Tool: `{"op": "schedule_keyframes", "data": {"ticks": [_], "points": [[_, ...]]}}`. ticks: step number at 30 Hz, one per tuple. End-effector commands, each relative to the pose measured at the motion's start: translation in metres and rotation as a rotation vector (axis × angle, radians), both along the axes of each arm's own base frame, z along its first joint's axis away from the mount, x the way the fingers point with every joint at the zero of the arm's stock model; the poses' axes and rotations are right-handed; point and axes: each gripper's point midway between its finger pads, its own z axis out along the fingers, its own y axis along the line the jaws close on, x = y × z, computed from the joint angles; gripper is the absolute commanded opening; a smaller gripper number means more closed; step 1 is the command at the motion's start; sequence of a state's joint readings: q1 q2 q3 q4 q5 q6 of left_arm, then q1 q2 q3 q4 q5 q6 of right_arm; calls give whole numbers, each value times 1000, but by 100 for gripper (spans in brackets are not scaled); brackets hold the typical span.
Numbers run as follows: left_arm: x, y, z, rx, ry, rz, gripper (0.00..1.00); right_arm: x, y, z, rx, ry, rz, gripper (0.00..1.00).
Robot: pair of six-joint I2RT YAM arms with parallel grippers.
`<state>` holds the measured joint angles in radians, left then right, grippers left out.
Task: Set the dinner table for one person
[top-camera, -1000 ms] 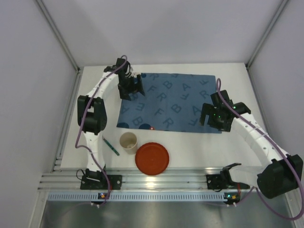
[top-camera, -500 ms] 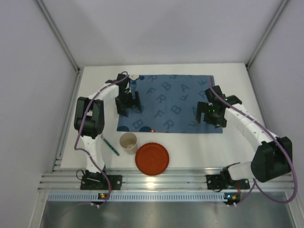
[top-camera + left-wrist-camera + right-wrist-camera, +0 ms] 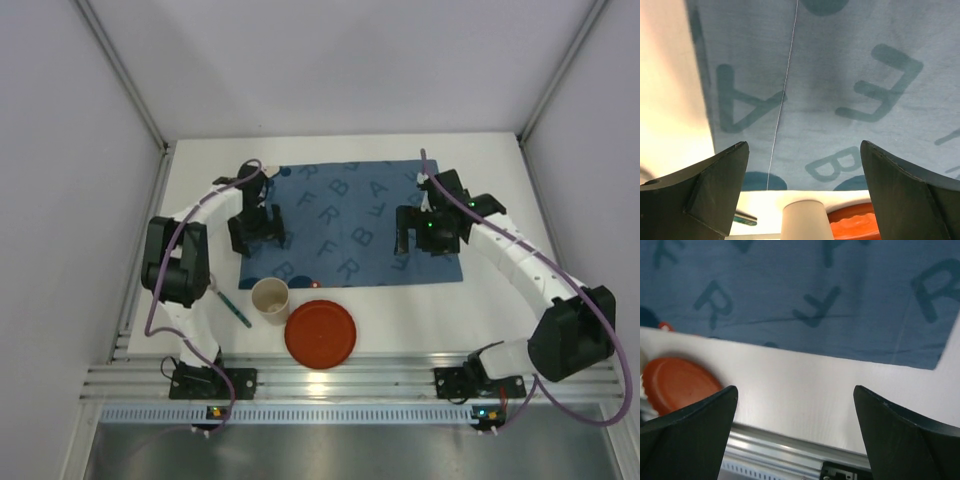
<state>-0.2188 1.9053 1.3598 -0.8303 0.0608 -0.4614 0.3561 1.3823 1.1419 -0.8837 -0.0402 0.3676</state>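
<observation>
The dinner table (image 3: 400,320) is a white top with a blue letter-printed placemat (image 3: 340,225) lying flat across its middle. My left gripper (image 3: 255,228) stands open over the mat's left part, nothing between its fingers; in the left wrist view the gripper (image 3: 804,150) looks down on the mat (image 3: 840,75) and its near edge. My right gripper (image 3: 425,230) is open over the mat's right part. The right wrist view has the gripper (image 3: 795,390) above bare table (image 3: 815,380) just past the mat (image 3: 815,290).
A beige paper cup (image 3: 270,298) and an orange plate (image 3: 320,333) sit near the front, with a green utensil (image 3: 233,308) left of the cup. The ribbed aluminium rail (image 3: 330,380) runs along the near edge. White walls enclose the table.
The left gripper came back toward the near side over the mat's left part. The right gripper moved left and a little farther away. The mat's print has shifted slightly left.
</observation>
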Motion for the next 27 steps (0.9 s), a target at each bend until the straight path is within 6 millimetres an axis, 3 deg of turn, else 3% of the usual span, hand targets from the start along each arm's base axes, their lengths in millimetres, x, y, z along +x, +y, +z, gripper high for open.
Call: {"op": "schedule_keyframes", "data": {"ticks": [1, 2, 7, 8, 10, 11, 12, 13, 14, 15, 16, 18, 19, 20, 22, 27], "points": [[18, 5, 41, 26, -107, 28, 98, 4, 65, 70, 215, -201, 269, 100], [23, 11, 46, 59, -126, 42, 99, -4, 90, 85, 283, -214, 353, 100], [46, 17, 98, 90, -250, 145, 98, -14, 155, 124, 378, -261, 512, 99], [50, 15, 108, 87, -283, 153, 98, -24, 174, 118, 382, -228, 576, 100], [52, 23, 142, 142, -420, 175, 99, -33, 192, 115, 365, -219, 654, 100], [66, 13, 162, 113, -552, 168, 99, -41, 207, 122, 368, -230, 709, 100], [52, 15, 167, 73, -601, 168, 99, -41, 215, 109, 343, -193, 727, 100], [54, 13, 170, 14, -657, 214, 98, -41, 224, 113, 345, -205, 746, 100], [51, 22, 151, -31, -656, 263, 98, -43, 235, 101, 334, -171, 764, 100], [46, 12, 156, -137, -654, 240, 99, -44, 242, 98, 335, -161, 773, 100], [44, 16, 152, -156, -640, 240, 98, -42, 249, 102, 343, -171, 780, 100], [26, 32, 141, -76, -539, 288, 98, -44, 265, 86, 315, -134, 799, 100], [21, 52, 139, 29, -530, 344, 98, -43, 272, 89, 318, -144, 809, 100], [4, 64, 135, 97, -470, 368, 97, -47, 281, 75, 297, -115, 824, 100], [-10, 88, 141, 209, -468, 432, 97, -49, 291, 69, 285, -108, 841, 100], [-46, 97, 137, 233, -422, 497, 96, -67, 308, 26, 203, -35, 878, 100]]}}
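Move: Some 33 cm to the right hand's left, 9 cm nearer the base and 8 cm lower stands the beige cup. The red plate lies about 10 cm to the right of that cup and 4 cm nearer the base. The fork is roughly 13 cm back and 13 cm left of the left hand, 3 cm lower; from that hand, the spoon lies 13 cm back but only 7 cm left, the cup 16 cm back and 4 cm right. Swinging left across the blue mat towards the cup, the right hand covers about 30 cm, arching up some 11 cm and sinking again, drifting slightly back and turning roughly 45 degrees counter-clockwise, fingers wide open. Meanwhile the left hand lifts off the mat, rising about 13 cm net, then shifts some 8 cm left, its open fingers tilting outward. ##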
